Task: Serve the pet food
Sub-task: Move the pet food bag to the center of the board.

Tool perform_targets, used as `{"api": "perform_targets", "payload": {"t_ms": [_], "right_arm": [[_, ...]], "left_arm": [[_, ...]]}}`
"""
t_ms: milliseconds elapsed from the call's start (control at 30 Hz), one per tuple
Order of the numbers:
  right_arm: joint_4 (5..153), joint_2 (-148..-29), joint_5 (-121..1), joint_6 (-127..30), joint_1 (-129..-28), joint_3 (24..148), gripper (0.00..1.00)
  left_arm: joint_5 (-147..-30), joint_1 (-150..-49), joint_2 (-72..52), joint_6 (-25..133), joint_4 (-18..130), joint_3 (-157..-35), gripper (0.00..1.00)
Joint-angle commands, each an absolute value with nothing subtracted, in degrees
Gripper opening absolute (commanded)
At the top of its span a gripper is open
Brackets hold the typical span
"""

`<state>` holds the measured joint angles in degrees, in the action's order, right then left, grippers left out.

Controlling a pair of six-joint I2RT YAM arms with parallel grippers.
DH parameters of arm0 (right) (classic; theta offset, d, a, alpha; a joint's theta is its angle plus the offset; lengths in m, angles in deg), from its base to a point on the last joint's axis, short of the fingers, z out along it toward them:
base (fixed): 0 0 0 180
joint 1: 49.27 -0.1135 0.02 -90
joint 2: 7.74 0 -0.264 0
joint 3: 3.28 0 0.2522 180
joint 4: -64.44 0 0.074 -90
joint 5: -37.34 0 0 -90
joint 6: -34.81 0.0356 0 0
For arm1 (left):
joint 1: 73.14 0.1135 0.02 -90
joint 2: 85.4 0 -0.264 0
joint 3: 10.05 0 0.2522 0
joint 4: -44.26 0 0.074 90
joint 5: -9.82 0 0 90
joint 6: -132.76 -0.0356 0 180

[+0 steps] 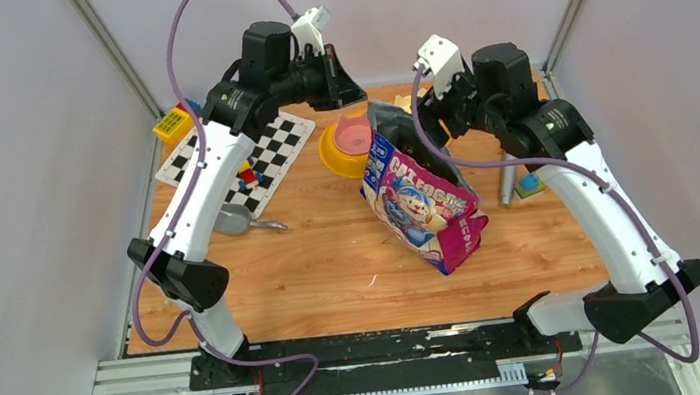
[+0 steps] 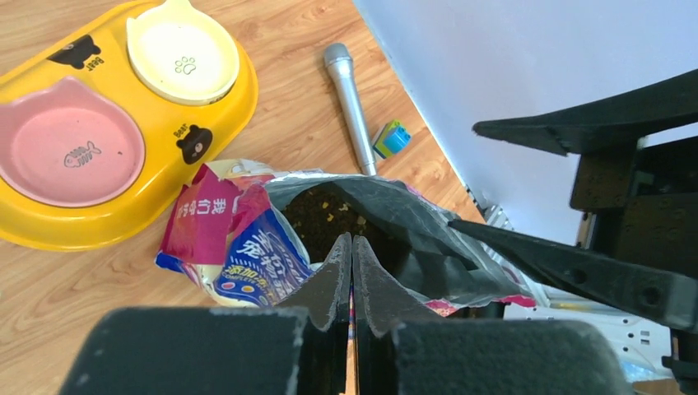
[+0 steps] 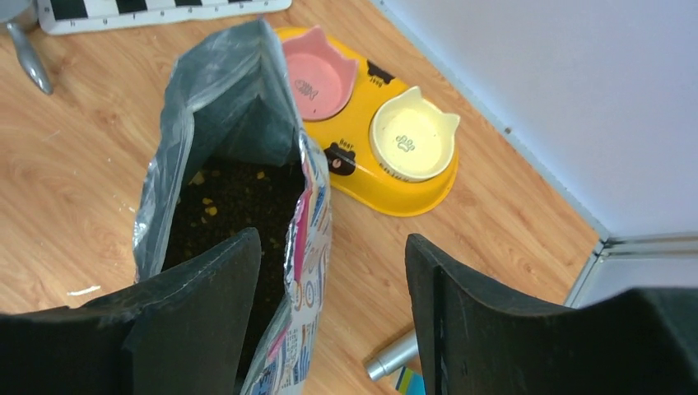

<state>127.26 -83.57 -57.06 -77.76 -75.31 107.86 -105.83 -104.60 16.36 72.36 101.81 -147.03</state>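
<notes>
The blue-and-pink cat bag (image 1: 422,199) stands open mid-table, and the pet food (image 3: 222,206) shows as dark kibble inside it. My right gripper (image 3: 331,239) is open astride the bag's right wall: one finger (image 3: 206,288) hangs inside the mouth, the other outside. It grips nothing. My left gripper (image 2: 352,240) is shut with nothing seen between its tips. It hovers above the bag's mouth (image 2: 325,216), on the feeder's side. The yellow double-bowl feeder (image 1: 332,151) lies just behind the bag, and both its bowls look bare.
A grey scoop (image 1: 243,221) lies left of the bag beside a checkered board (image 1: 265,152) with small toys. A silver cylinder (image 1: 506,183) and a blue-green block (image 1: 529,186) lie to the right. A yellow toy (image 1: 171,124) sits at the back left. Walls enclose the table.
</notes>
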Motion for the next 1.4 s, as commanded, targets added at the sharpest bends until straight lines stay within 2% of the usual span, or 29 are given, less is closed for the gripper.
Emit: {"api": "perform_targets", "payload": {"t_ms": [0,100,133,167,200,233,267,300,400,500,700,867,1367], "right_arm": [[130.1,-84.0,-59.0,-77.1,-75.0,105.2,0.66],[132.3,-85.6,-59.0,-76.8,-75.1,104.6,0.66],[132.7,-86.2,-58.4,-76.8,-75.0,104.4,0.65],[132.6,-86.8,-57.6,-76.9,-75.1,104.0,0.65],[132.3,-87.1,-56.3,-76.8,-75.0,103.8,0.63],[131.9,-87.6,-54.9,-77.0,-75.1,103.6,0.58],[131.3,-88.0,-53.7,-77.3,-75.0,103.4,0.52],[130.8,-88.6,-52.9,-77.6,-75.0,103.6,0.41],[130.7,-90.3,-47.5,-79.0,-75.1,105.0,0.02],[128.9,-90.2,-43.5,-80.7,-75.0,106.5,0.00],[113.6,-85.9,-33.2,-89.2,-74.2,106.6,0.00],[106.8,-86.1,-34.1,-91.9,-70.2,111.0,0.00],[99.7,-94.9,-32.2,-94.1,-63.4,122.9,0.00]], "left_arm": [[-104.0,-103.8,12.8,70.4,100.3,-148.0,0.09],[-104.6,-102.0,11.2,69.5,99.5,-146.7,0.22],[-104.7,-101.6,10.9,69.2,99.4,-146.6,0.31],[-104.7,-100.5,10.4,68.2,99.3,-146.3,0.36],[-104.8,-100.0,10.2,67.5,99.4,-146.3,0.44],[-105.1,-98.7,9.9,66.4,100.1,-146.4,0.46],[-105.6,-97.9,9.8,65.8,100.3,-146.4,0.51],[-106.4,-96.5,9.7,64.5,101.2,-146.5,0.53],[-107.1,-93.4,9.4,62.9,103.0,-145.9,0.55],[-108.1,-89.8,8.7,62.3,104.1,-143.4,0.55],[-108.0,-87.6,8.6,60.3,105.3,-141.5,0.56],[-109.1,-87.6,10.7,59.7,105.7,-142.7,0.56],[-110.8,-87.6,17.4,55.4,108.5,-147.8,0.59]]}}
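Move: The pet food bag's far right rim lies about 8 cm below the right hand, 1 cm ahead and 1 cm to its right; the bag's middle is some 4 cm back, 3 cm left and 20 cm down. From that hand the bowls are about 17 cm ahead and 7 cm left, the microphone 6 cm ahead and 17 cm right. The left hand has the bag's middle about 7 cm back, 9 cm right and 23 cm below. The right hand sinks about 8 cm with open fingers, shuts them on the far right rim of the bag's mouth, then drags the bag to the right and forward, rising slightly as its left side tips down and it turns clockwise. Meanwhile the empty left hand opens about halfway and swings some 12 cm left and somewhat forward, away from the bag, ending lower. ##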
